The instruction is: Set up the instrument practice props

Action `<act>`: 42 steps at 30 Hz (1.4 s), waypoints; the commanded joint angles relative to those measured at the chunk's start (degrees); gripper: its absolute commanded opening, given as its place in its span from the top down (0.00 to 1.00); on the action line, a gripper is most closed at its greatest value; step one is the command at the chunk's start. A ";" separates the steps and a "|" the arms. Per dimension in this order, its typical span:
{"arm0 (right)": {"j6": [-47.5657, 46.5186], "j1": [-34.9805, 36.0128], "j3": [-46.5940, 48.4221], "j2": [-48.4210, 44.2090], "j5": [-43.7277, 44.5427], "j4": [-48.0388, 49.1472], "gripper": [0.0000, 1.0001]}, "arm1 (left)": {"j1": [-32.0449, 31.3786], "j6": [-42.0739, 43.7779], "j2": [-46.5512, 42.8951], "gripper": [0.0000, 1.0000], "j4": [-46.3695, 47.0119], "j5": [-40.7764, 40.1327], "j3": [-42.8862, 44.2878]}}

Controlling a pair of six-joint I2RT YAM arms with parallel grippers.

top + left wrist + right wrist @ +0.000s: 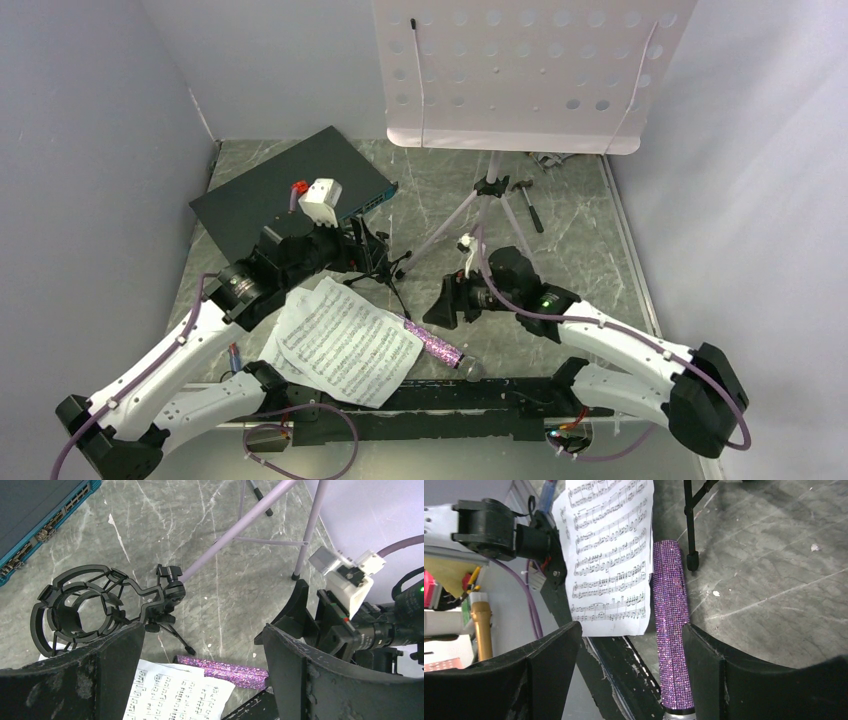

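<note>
The pale-lilac perforated music stand (520,70) rises on its tripod (490,200) at the back. White sheet-music pages (345,340) lie near the front edge, and the purple glitter microphone (435,345) lies just right of them. The black mic stand (375,255) sits beside my left gripper (345,250), its ring mount (75,610) empty. My left gripper (202,645) is open. My right gripper (631,630) is open and still above the microphone (671,630), which lies close to the right finger.
A dark flat box with a teal edge (290,190) lies at the back left. Hand tools (530,205) rest behind the tripod legs. A black rail (450,400) runs along the near table edge. Grey walls close in on both sides.
</note>
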 commanded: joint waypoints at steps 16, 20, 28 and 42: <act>-0.53 9.64 5.16 18.04 7.22 5.54 0.49 | 0.00 -1.55 -1.65 0.07 0.77 -1.77 -2.05; -0.52 11.47 6.72 20.86 7.28 5.60 0.53 | 0.01 -1.86 -2.07 0.06 0.85 -1.76 -2.70; -0.63 14.16 9.06 24.51 7.83 5.88 0.65 | 0.00 -1.96 -2.53 0.07 0.70 -2.05 -3.30; -1.11 16.17 11.12 28.99 8.75 6.31 0.73 | 0.00 -1.83 -3.31 0.07 -0.17 -2.96 -2.73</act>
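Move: The right hand, its fingers still wide apart, is over the mic. The sheet music's right corner lies about 6 cm to its left, 4 cm back and 12 cm below, while the sheets' middle is some 22 cm left and 4 cm back. The glittery microphone's middle is only 2 cm left, 5 cm back; the pop-filter tripod is 14 cm ahead and 15 cm left. From the left hand, that corner is about 14 cm right, 12 cm back and 25 cm down. Down first, then leftward and slightly back, the right hand drops about 9 cm in all and shifts some 6–7 cm left to the sheet music's corner beside the microphone. Its fingers tip some 15 degrees further down and swing a little counter-clockwise while closing from wide to about a quarter open, bringing the paper's corner between them. ##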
